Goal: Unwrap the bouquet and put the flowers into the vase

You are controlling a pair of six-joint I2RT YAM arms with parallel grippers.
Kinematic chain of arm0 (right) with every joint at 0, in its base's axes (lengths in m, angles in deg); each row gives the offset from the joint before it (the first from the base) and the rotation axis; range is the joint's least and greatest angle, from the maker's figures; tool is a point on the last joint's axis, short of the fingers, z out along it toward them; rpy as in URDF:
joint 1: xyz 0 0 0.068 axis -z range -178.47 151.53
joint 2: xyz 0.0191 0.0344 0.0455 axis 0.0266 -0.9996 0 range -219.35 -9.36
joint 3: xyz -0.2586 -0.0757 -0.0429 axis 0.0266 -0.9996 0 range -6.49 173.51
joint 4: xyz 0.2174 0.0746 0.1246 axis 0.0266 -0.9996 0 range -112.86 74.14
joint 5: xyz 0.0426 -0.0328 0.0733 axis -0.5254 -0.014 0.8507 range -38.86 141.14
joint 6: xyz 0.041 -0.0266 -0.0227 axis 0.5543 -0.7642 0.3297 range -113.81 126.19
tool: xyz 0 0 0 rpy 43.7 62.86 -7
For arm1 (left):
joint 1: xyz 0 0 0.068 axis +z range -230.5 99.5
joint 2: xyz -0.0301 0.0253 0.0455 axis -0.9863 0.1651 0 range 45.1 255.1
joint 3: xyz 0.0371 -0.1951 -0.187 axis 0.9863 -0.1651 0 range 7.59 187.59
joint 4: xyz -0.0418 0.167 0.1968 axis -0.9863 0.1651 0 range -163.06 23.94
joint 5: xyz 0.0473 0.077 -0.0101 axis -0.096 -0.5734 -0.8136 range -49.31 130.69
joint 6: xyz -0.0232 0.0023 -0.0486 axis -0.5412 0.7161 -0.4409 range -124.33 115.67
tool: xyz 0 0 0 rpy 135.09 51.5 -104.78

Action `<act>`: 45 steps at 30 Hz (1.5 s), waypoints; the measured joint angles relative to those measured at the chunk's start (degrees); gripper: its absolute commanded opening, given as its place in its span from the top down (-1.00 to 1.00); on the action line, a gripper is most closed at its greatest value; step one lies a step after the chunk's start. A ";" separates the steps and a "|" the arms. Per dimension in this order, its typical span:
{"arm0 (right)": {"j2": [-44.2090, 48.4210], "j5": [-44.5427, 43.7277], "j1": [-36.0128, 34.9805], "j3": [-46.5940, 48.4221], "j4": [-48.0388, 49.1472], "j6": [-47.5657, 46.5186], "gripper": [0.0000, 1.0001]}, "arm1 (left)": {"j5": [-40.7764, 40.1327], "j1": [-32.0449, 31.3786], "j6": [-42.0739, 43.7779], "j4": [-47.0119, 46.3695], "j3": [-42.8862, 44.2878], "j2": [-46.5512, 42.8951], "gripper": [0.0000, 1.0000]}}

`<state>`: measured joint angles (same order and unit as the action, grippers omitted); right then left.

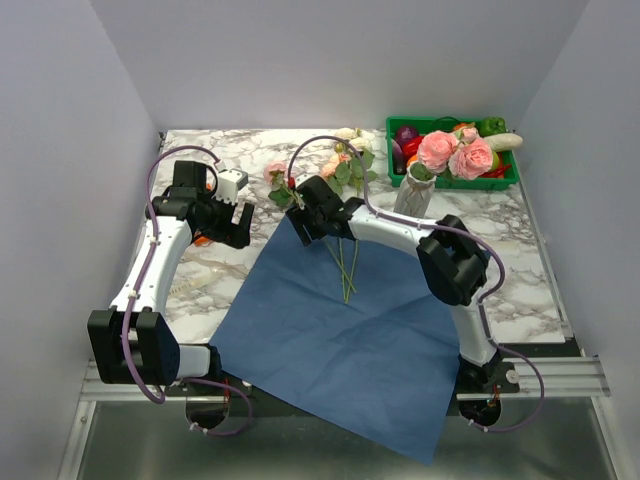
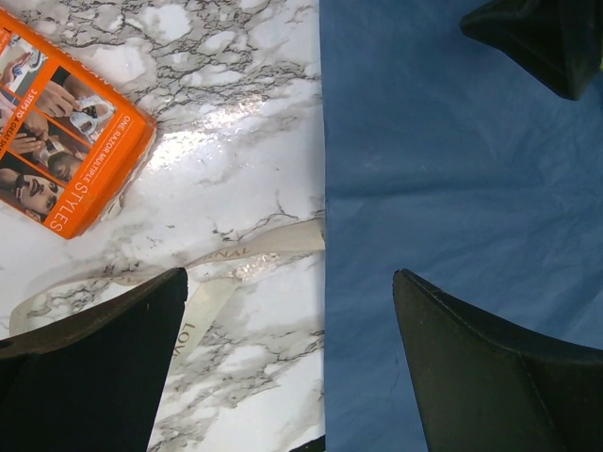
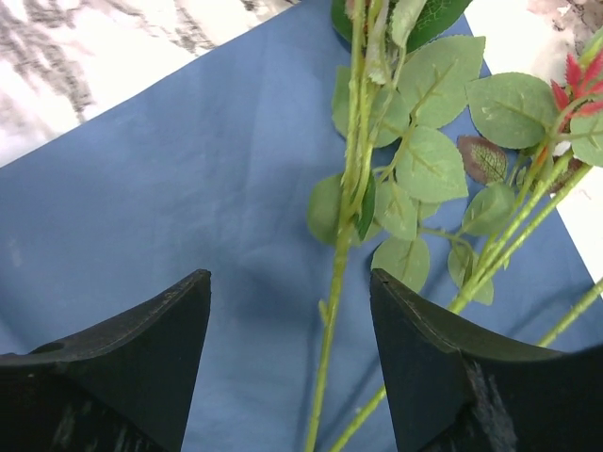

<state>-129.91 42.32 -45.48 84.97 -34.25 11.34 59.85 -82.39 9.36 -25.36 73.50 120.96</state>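
The bouquet is undone: its blue paper (image 1: 340, 340) lies flat across the table's middle. Several loose flowers (image 1: 345, 270) rest on the paper's far edge, their blooms (image 1: 340, 160) on the marble beyond. Two pink roses (image 1: 455, 152) stand in the slim marbled vase (image 1: 413, 195). My right gripper (image 1: 318, 225) hangs over the stems. In the right wrist view the right gripper (image 3: 290, 278) is open, with two green stems (image 3: 330, 311) between its fingers and untouched. My left gripper (image 2: 290, 273) is open and empty above the paper's left edge (image 2: 325, 188).
A green crate (image 1: 480, 183) of vegetables sits at the back right, just behind the vase. The beige ribbon (image 2: 236, 254) lies loose on the marble left of the paper. Beside it is an orange box (image 2: 66, 141). White walls close in three sides.
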 measured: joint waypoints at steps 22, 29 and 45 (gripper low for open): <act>-4.72 5.92 3.15 4.61 -2.19 1.40 0.99 | 0.39 0.09 0.02 0.17 0.00 0.00 -0.97; 10.54 6.93 2.67 2.47 1.40 -1.07 0.99 | 0.85 0.59 0.20 0.42 0.09 0.00 -0.98; 47.84 6.80 -1.18 -8.07 15.85 -11.26 0.99 | 5.57 3.72 1.09 1.46 0.31 0.00 -0.98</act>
<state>-82.06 49.12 -46.66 76.90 -18.41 0.08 65.42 -78.67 10.45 -23.90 73.81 120.96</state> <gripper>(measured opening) 0.024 0.988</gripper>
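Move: The pink roses' stems lie just past the right hand's open fingers: roughly 2 cm ahead, 1 cm right and 4 cm below. Their heads are about 14 cm ahead and 6 cm left, the peach roses 17 cm ahead and 8 cm right, the white roses 21 cm ahead and 11 cm right. The vase stands some 4 cm ahead and 23 cm right. From the left hand, the pink roses' stems are about 10 cm ahead, 15 cm right and 14 cm below. Down and slightly forward, some 4 cm, the right hand brings its open fingers around the pink roses' stems and shuts them just above the blue wrapping sheet. It then climbs steeply by over 40 cm, keeping its pinch while drawing back about 11 cm and drifting right, the wrist tilting the fingers up some 45 degrees towards level. ##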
